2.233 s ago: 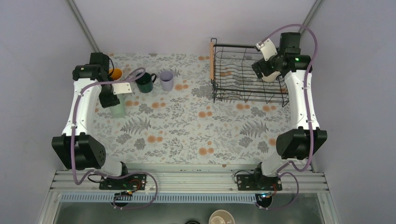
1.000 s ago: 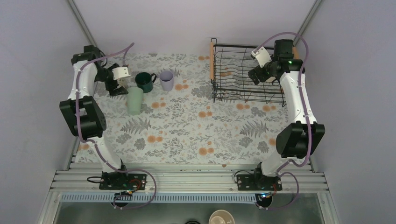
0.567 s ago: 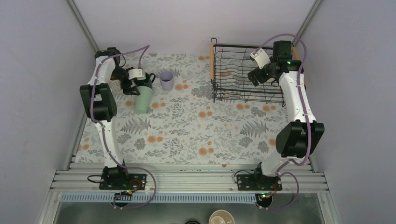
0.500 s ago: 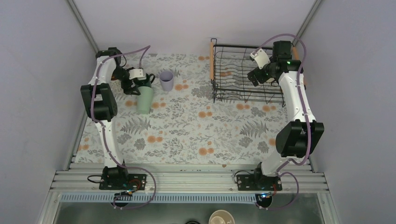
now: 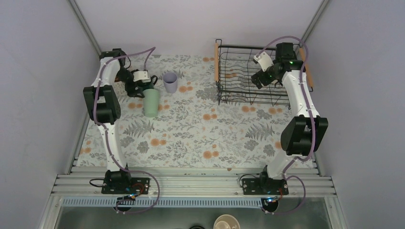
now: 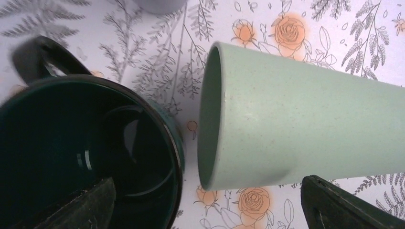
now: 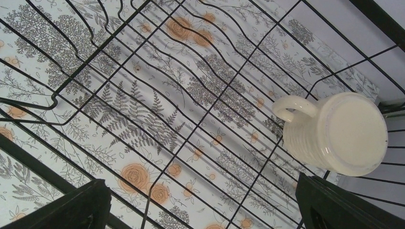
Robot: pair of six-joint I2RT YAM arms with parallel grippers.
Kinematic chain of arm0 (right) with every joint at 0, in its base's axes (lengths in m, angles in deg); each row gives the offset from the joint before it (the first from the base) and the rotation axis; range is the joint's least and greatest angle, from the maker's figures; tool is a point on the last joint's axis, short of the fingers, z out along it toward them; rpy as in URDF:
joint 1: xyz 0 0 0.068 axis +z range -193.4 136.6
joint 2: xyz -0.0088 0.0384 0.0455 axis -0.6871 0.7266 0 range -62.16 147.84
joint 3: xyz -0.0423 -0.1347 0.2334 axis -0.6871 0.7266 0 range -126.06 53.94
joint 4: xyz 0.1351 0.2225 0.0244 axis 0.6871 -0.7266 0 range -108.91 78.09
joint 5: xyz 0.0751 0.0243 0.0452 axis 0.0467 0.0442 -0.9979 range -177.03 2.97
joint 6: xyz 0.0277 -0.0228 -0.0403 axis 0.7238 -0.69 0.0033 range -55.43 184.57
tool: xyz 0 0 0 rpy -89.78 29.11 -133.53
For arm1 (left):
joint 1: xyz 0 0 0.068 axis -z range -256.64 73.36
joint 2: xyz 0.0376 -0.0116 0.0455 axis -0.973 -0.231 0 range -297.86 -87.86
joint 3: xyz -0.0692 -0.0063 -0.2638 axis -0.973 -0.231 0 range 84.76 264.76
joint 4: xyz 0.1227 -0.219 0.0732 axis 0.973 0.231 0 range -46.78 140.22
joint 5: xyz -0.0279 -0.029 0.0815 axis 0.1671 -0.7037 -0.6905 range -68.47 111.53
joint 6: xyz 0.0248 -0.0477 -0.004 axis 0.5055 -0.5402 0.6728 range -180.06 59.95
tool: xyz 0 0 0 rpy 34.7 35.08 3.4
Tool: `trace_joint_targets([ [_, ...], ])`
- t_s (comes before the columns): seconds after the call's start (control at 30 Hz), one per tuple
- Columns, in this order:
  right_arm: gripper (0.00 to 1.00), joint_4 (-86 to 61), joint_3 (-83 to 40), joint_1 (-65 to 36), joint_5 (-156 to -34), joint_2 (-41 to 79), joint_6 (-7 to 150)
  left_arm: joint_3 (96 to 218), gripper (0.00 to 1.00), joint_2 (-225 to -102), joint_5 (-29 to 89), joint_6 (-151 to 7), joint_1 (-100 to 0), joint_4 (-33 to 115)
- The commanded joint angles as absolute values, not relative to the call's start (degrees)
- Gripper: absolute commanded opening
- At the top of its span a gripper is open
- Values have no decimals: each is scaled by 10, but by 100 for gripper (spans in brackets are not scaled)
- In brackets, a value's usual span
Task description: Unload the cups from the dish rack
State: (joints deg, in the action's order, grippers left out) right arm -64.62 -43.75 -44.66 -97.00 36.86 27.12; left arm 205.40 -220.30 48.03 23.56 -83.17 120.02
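The mint green cup (image 5: 151, 102) (image 6: 305, 129) lies on its side on the floral cloth, its mouth toward the upright dark green mug (image 5: 149, 84) (image 6: 86, 152). My left gripper (image 5: 137, 89) (image 6: 210, 210) hovers open over both, holding nothing. The lavender tumbler (image 5: 170, 82) stands just right of them. The black wire dish rack (image 5: 218, 90) sits at the back right. My right gripper (image 5: 260, 78) (image 7: 205, 210) hangs open above it, empty. The cream mug (image 7: 341, 133) rests upside down on the rack wires, up and right of the right finger (image 7: 344, 205).
A tan handleless cup (image 5: 226, 223) sits below the table's near edge, past the metal rail (image 5: 191, 183). Grey walls close in left, right and behind. The rack's wooden handles (image 5: 216, 62) stick up at its sides.
The left arm swung back and rightward, leaving the mint cup, which now lies further right beside the green mug. The right gripper shifted slightly left above the rack.
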Motion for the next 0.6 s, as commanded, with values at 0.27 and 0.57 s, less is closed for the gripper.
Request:
trace_joint_targets([
  [0.27,100,-646,-447,-450,-988,376,274,2081,99,-2085,515,260,-801,1210],
  [0.57,100,-649,-429,-450,-985,361,265,2047,98,-2097,479,245,-749,1210],
])
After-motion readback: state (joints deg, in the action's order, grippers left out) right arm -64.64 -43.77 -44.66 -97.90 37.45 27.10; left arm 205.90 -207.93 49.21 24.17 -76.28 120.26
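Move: The pale green cup lies on its side with its middle about 7 cm back and 7 cm to the right of my left hand, roughly 3 cm lower. The dark green mug stands about 3 cm ahead and 5 cm right, the lilac cup some 17 cm right and 4 cm ahead, both about 3 cm lower. From my right hand the pale green cup is some 56 cm left, 6 cm back and 18 cm down. I lift my open left hand clear of the pale green cup and the dark green mug, rising about 11 cm, then swing it some 6 cm right, towards the lilac cup's side, just starting to sink again at the end. On the way the wrist tips its fingers forward by some 15 degrees and turns slightly clockwise; the fingers stay wide open and empty. ##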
